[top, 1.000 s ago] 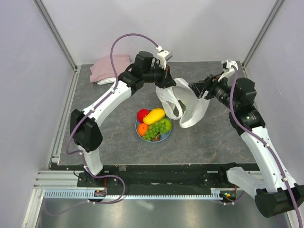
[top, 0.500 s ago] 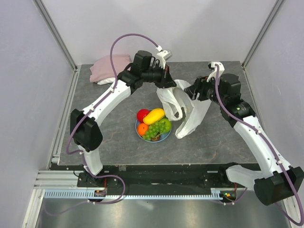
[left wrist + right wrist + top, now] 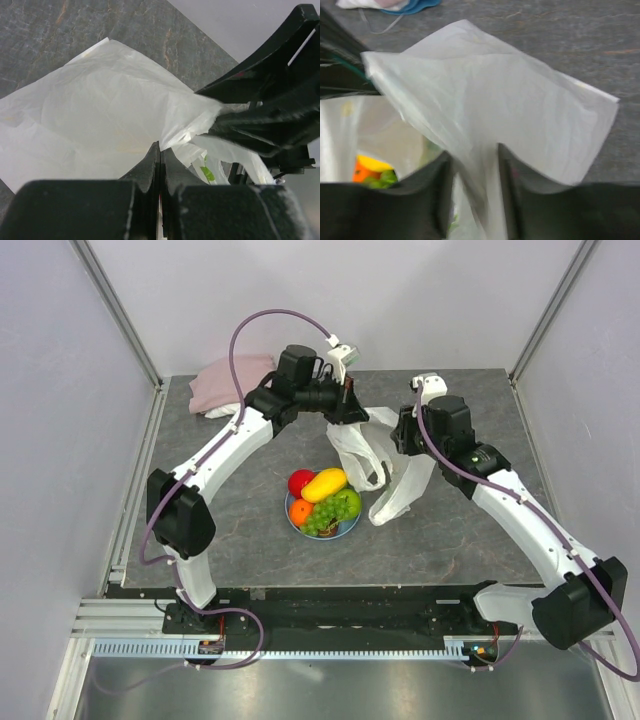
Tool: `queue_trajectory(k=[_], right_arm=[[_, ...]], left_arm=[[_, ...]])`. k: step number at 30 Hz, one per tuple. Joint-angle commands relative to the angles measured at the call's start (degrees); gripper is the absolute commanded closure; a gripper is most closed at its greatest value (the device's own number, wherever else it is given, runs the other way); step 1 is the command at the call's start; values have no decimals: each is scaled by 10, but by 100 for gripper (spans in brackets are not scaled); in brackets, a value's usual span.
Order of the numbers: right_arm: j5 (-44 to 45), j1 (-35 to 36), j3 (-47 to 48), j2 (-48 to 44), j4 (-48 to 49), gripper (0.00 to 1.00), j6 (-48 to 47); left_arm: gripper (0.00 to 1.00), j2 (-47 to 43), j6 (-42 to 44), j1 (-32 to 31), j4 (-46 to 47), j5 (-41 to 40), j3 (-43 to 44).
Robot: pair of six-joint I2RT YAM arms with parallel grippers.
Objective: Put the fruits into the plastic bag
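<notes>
The fruits sit heaped on a light-blue plate (image 3: pixel 346 531): a red apple (image 3: pixel 300 481), a yellow mango (image 3: pixel 324 484), an orange (image 3: pixel 300 511), a green apple (image 3: pixel 346 503) and green grapes (image 3: pixel 321 521). The plastic bag (image 3: pixel 385 455) hangs above the table just right of them, held up between both arms. My left gripper (image 3: pixel 352 412) is shut on a fold of the bag (image 3: pixel 95 125), its jaws pressed together (image 3: pixel 160 150). My right gripper (image 3: pixel 400 435) straddles the bag's film (image 3: pixel 520 110), its jaws (image 3: pixel 475 160) still apart with film running between them.
A folded pink cloth (image 3: pixel 230 383) lies at the back left corner of the grey stone-pattern table (image 3: pixel 230 530). Grey walls close in the table on three sides. The two arms nearly meet over the bag.
My right arm has swung left toward the left gripper, carrying its side of the bag inward, and its jaws have narrowed around the film. The left gripper stays put, shut on the bag.
</notes>
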Motion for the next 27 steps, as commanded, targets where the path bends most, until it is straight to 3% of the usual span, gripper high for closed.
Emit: queue_trajectory(k=[1, 3, 4, 7, 10, 12, 15, 18, 22, 27], right_arm=[[90, 1, 4, -3, 26, 84, 22], [100, 1, 6, -8, 31, 97, 36], [106, 1, 8, -8, 32, 100, 44], [122, 1, 22, 1, 23, 100, 54], [135, 1, 35, 20, 14, 100, 65], [145, 1, 42, 31, 12, 100, 72], [171, 1, 50, 43, 4, 100, 80], [181, 1, 55, 52, 3, 100, 85], [179, 1, 56, 57, 3, 100, 90], [173, 1, 54, 50, 3, 100, 94]], left_arm=[[94, -30, 48, 2, 7, 24, 4], [72, -41, 56, 2, 8, 0, -4], [48, -47, 57, 2, 7, -9, -7], [30, -95, 68, -4, 16, -74, -27], [25, -176, 89, -22, 68, -169, -87], [22, -227, 92, -48, 132, -257, -166], [21, -320, 43, -85, 234, -317, -308], [21, -365, -10, -127, 272, -338, -417], [21, -384, -91, -138, 328, -286, -516], [20, -359, -127, -142, 370, -276, -556]])
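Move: The bag's rim is right between my right hand's half-open fingers. My left hand, about 7 cm to the left of them and 3 cm farther out, still pinches the bag; from it the hanging handle loop is some 13 cm back, 2 cm right and 12 cm below. The bowl of fruits sits some 18 cm back and 9 cm left of my left hand, about 23 cm lower. I shut my right fingers on the bag rim and keep hold of it, easing about 5 cm forward and to the right while that hand turns nearly 20 degrees clockwise. My left hand opens wide and lets go of the bag, then swings back some 12 cm and 5 cm left, first lifting about 5 cm and then dropping fast towards the hanging handle and the near right edge of the bowl, fingers staying open. ##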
